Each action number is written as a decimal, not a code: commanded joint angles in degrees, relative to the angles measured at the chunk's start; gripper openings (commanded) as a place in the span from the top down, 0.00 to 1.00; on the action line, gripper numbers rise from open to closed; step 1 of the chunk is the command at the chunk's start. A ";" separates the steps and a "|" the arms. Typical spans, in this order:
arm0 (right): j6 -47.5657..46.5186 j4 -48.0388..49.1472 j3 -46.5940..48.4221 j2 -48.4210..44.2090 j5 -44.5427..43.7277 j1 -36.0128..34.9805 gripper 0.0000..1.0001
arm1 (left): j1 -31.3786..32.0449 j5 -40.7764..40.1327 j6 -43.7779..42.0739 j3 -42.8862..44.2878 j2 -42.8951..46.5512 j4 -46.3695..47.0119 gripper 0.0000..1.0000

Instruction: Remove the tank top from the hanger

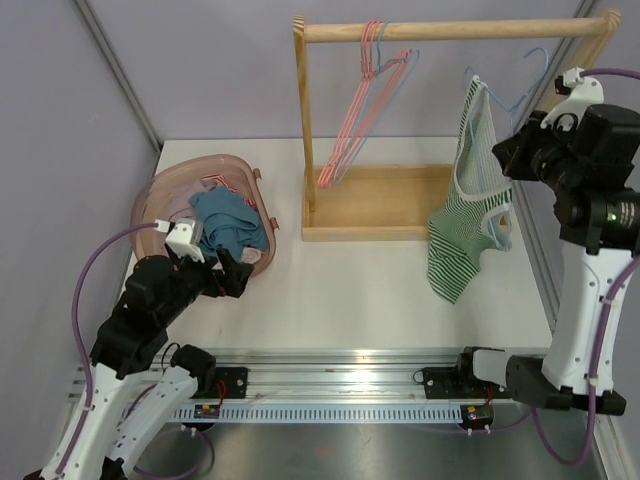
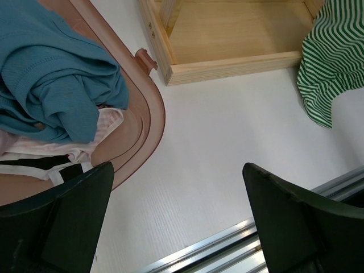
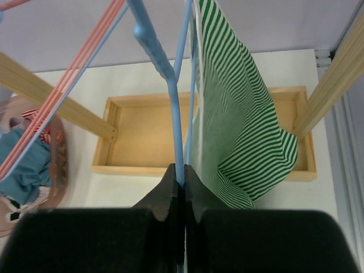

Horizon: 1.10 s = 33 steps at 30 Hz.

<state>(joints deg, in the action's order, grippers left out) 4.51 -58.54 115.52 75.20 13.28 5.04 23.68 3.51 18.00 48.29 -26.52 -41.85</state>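
Observation:
A green-and-white striped tank top [image 1: 468, 205] hangs from a light blue hanger [image 1: 518, 92] that is off the wooden rail [image 1: 450, 30]. In the right wrist view the tank top [image 3: 244, 125] drapes to the right of the blue hanger [image 3: 176, 131]. My right gripper [image 3: 183, 170] is shut on one of the hanger's thin blue bars, just left of the cloth. In the top view the right gripper [image 1: 512, 152] is level with the top's shoulder. My left gripper [image 2: 176, 170] stands open over bare table, holding nothing, beside the basket; the left gripper [image 1: 235, 270] is far from the rack.
Pink hangers [image 1: 362, 100] hang at the rail's left end. The rack's wooden base tray [image 1: 380, 205] lies below. A pink basket [image 1: 158, 195] with a teal garment [image 1: 230, 222] and other clothes sits at the left. A metal rail [image 1: 340, 360] runs along the near edge.

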 commanded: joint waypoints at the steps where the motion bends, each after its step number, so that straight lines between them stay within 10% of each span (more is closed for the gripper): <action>1: 2.34 1.25 -4.77 -7.77 5.16 0.15 1.00 | 0.31 -2.36 -0.33 2.33 0.42 2.56 0.01; 6: 1.91 -3.49 -17.33 -15.77 12.46 -1.78 1.00 | 0.31 -2.89 -0.16 7.33 -1.69 2.38 0.01; 15: -1.52 -14.40 -30.44 -23.34 4.91 -26.38 1.00 | 0.49 -1.49 1.16 17.27 -8.54 4.66 0.01; 21: -2.58 -10.46 -36.60 -25.71 18.08 -30.00 1.00 | 3.03 -0.87 4.50 15.17 -8.28 9.14 0.01; 33: 1.02 1.14 -35.20 -21.06 27.33 -36.85 1.00 | 29.74 -24.15 6.17 13.58 -13.02 13.10 0.01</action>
<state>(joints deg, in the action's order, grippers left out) 3.22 -64.95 77.95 53.63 37.74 -29.61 48.42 -11.07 23.70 61.98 -37.93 -33.01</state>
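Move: Pinched in the right fingers by its blue hanger, the green-striped tank top hangs about 5 cm to their left, 4 cm ahead and 16 cm below. It is bound for the clear space over the table's near middle, roughly 20 cm back, 18 cm left and 15 cm down. The wooden tray lies about 13 cm ahead, 20 cm left and 42 cm below. From the left hand the tank top is some 44 cm right, 16 cm ahead and slightly higher. Still pinching the blue hanger by its rod, the right hand swings it away from the rack, about 20 cm back, nearly as far left and some 15 cm down, turning about 55 degrees counter-clockwise with the fingers tipping lower. The left hand, open and empty, first rises 10 cm, then goes 7 cm right towards the tank top. ##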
